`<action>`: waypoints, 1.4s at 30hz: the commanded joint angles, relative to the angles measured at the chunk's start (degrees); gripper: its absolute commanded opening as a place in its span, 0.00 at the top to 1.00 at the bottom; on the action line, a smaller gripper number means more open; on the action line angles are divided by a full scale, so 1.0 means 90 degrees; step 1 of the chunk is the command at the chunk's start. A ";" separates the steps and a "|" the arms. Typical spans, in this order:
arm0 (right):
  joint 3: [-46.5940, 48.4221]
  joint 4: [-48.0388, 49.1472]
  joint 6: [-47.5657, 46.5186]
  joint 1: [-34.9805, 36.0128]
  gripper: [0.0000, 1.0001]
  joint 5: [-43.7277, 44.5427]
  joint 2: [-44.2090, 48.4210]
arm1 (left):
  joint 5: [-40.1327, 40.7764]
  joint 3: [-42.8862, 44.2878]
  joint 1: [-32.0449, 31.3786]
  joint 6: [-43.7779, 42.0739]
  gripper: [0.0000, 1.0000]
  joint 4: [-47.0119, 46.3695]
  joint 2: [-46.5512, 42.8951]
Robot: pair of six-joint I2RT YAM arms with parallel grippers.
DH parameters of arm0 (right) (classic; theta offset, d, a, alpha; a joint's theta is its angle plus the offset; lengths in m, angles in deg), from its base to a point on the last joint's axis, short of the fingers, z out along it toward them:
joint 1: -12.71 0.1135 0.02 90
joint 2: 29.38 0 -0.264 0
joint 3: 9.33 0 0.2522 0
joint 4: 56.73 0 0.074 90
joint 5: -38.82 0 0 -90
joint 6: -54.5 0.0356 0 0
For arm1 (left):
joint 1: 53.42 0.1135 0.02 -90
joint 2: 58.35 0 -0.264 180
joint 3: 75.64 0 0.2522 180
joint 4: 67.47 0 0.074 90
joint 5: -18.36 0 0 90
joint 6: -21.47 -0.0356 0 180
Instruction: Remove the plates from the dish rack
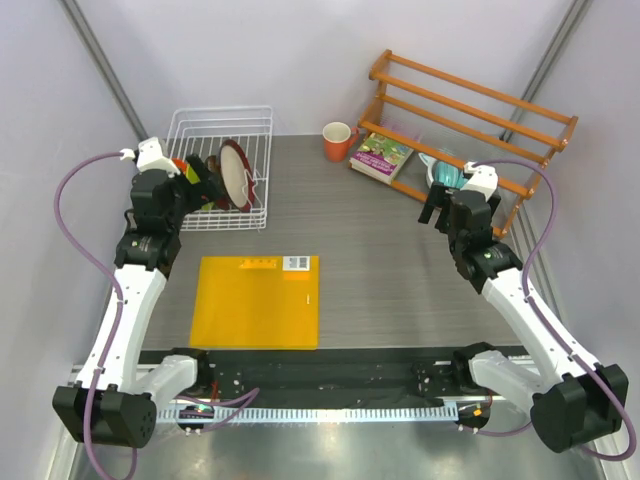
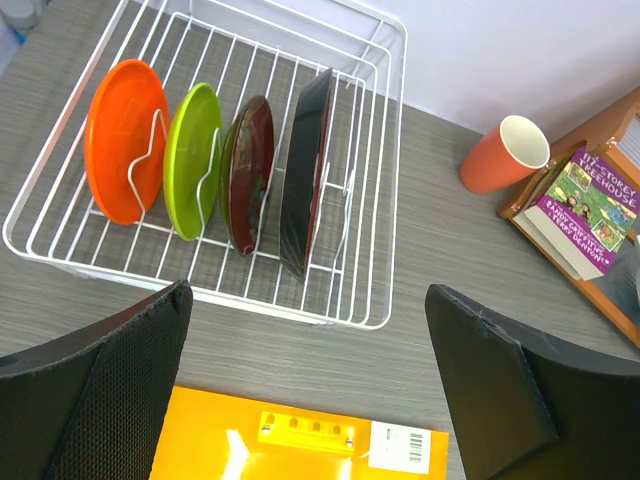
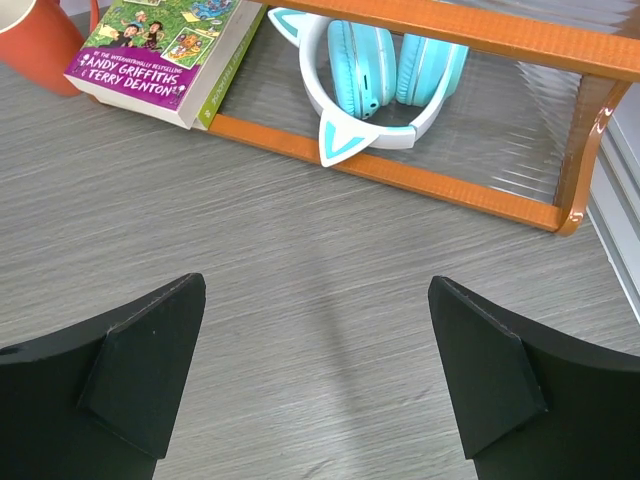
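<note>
The white wire dish rack [image 1: 222,113] [image 2: 397,150] stands at the table's back left. Several plates stand upright in it: an orange plate [image 2: 125,140], a lime green plate [image 2: 193,158], a small dark red plate [image 2: 250,172] and a large dark red plate [image 1: 236,173] [image 2: 308,165]. My left gripper [image 1: 203,182] [image 2: 308,300] hangs open over the rack's near edge, empty, its fingers apart from the plates. My right gripper [image 1: 433,210] [image 3: 318,285] is open and empty above bare table at the right, far from the rack.
A yellow mat [image 1: 260,300] [image 2: 300,440] lies in front of the rack. An orange cup [image 1: 338,140] [image 2: 503,152] and a book [image 1: 380,157] [image 3: 165,55] sit at the back. The orange wooden shelf [image 1: 470,100] [image 3: 450,185] holds teal headphones [image 3: 365,80].
</note>
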 commanded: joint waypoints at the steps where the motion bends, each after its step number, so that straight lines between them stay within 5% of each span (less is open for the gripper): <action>1: 0.0046 0.0055 0.0059 0.0038 0.00 -0.0038 0.0014 | 0.0136 0.0105 -0.0007 -0.0060 0.01 -0.0013 -0.0033; 6: -0.0003 0.0093 0.0059 0.0038 0.00 -0.0037 -0.0103 | 0.0128 0.0466 -0.0007 0.0125 0.01 0.0260 0.0386; 13: 0.0046 0.0103 0.0049 0.0038 0.00 -0.0047 -0.0318 | -0.1190 0.0769 0.0003 -0.0090 0.00 0.0085 0.0934; 23: -0.0032 0.0113 0.0059 0.0038 0.00 -0.0028 -0.0416 | -0.0830 0.1052 -0.0016 -0.0050 0.01 -0.0423 0.2056; 26: -0.0012 0.0113 0.0059 0.0038 0.00 -0.0038 -0.0542 | -0.0313 0.1179 -0.0036 -0.0197 0.09 -0.0491 0.2544; 27: -0.0012 0.0113 0.0059 0.0038 0.00 -0.0057 -0.0572 | -0.0244 0.1180 -0.0045 -0.0245 0.25 -0.0636 0.2739; 30: 0.0007 0.0103 0.0059 0.0038 0.00 -0.0106 -0.0679 | -0.0010 0.1316 -0.0114 -0.0314 0.16 -0.0715 0.3043; 42: 0.0085 0.0093 0.0010 0.0028 0.00 -0.0057 -0.0972 | 0.1513 0.1676 -0.0748 -0.1075 0.51 -0.1409 0.4088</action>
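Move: The large black-and-cream plate at the right end of the dish rack's row stands roughly 14 cm ahead of the left hand, 4 cm right and 16 cm below. To its left, level with it, stand the brown bowl about 5 cm away, the green plate 10 cm and the orange plate 15 cm. From the right hand the large plate lies some 45 cm left, 15 cm ahead and 8 cm lower. Left hand goes about 12 cm forward and equally down, half-closing around the large plate; right hand sinks 5 cm. ##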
